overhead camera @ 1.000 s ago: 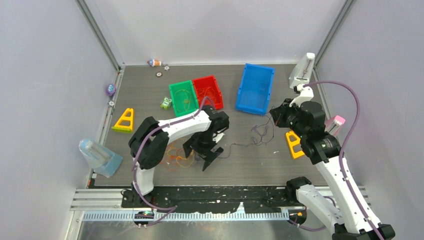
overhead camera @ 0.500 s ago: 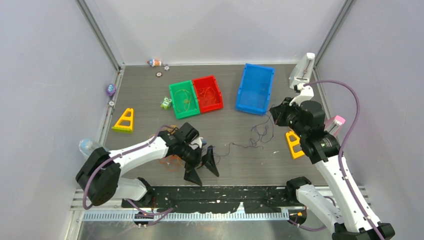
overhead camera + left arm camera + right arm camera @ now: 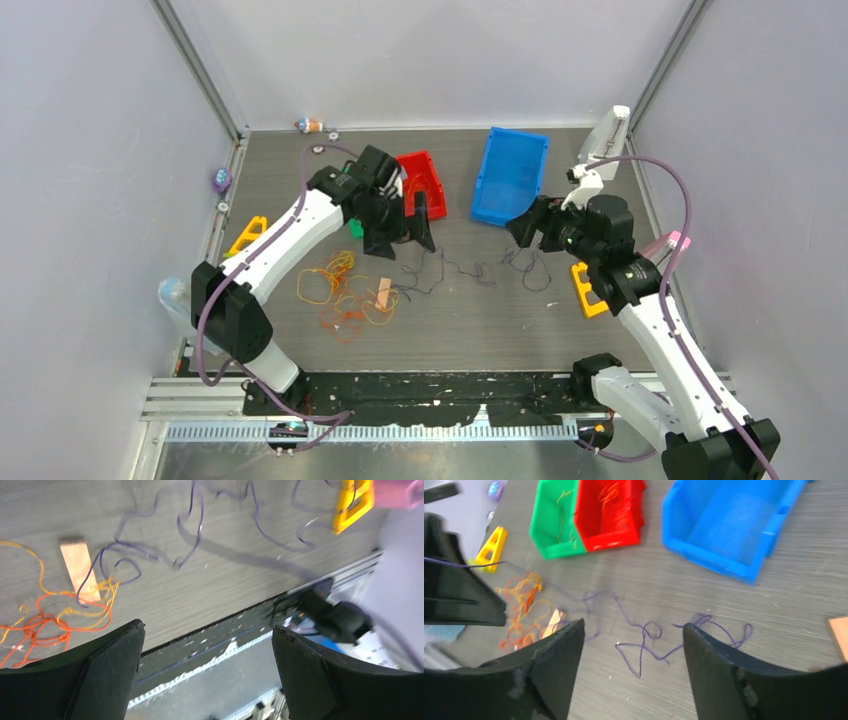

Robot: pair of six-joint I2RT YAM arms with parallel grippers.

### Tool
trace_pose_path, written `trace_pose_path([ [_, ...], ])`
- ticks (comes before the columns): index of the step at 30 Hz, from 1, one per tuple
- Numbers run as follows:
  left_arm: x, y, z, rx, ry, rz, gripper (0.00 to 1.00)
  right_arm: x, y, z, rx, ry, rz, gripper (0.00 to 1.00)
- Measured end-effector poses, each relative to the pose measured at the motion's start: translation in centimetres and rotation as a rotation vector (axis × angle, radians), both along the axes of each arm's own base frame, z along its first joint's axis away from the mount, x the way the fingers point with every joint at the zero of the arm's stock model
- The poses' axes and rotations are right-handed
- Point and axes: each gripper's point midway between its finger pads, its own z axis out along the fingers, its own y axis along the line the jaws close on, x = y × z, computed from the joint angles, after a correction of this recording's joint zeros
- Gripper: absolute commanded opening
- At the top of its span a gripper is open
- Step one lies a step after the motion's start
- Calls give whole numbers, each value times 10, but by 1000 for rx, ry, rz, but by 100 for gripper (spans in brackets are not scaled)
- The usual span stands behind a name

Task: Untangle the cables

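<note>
The dark purple cable lies strung out in loose loops across the middle of the table. Yellow cable and orange-red cable lie tangled to its left, beside a tan block. My left gripper hangs wide open in front of the bins, above the purple cable's left end, with nothing between its fingers. A thin purple strand crosses its fingers in the right wrist view; I cannot tell if it touches them. My right gripper is open above the purple cable's right loops, holding nothing.
A red bin and a blue bin stand at the back; the green bin is mostly hidden behind my left arm in the top view. Yellow triangular stands sit at the left and right. A light-blue metronome stands front left.
My left arm has swung from the front edge up toward the bins, still open. The right gripper has opened and shifted left. The purple cable now lies stretched further leftward.
</note>
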Motion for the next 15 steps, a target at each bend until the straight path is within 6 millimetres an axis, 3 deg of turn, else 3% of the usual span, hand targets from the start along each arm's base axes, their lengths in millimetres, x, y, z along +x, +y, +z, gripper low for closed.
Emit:
trace_pose_path([
  [1, -2, 3, -9, 18, 14, -5, 98, -1, 8, -2, 7, 6, 49, 90],
  [5, -40, 9, -36, 105, 92, -122, 98, -14, 42, -13, 61, -11, 252, 93],
  [10, -82, 8, -26, 102, 80, -334, 97, -55, 102, -55, 103, -18, 525, 89],
  [13, -99, 15, -15, 94, 74, -394, 96, -74, 128, -63, 105, -74, 638, 88],
  [15, -103, 20, -12, 95, 71, -413, 96, -78, 137, -57, 106, -143, 677, 85],
])
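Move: The hanging stretch of purple cable, draped from the left hand, is about 20 cm to the right hand's left, 3 cm back and 10 cm lower; from the left hand it is about 8 cm right and 6 cm lower. The wood block lies some 8 cm back and 6 cm left of the left hand, the orange and yellow cables about 11 cm back and 15 cm left. The blue bin stands roughly 21 cm ahead of the right hand and 2 cm left. Sweep the right gripper about 14 cm left, with some 8 cm back and 6 cm down, towards the purple cable hanging from the left hand, opening its fingers wide and turning it some 40 degrees counter-clockwise. Meanwhile draw the open left gripper back about 10 cm, dipping slightly before rising again, and turn it clockwise with the cable still draped over it. ##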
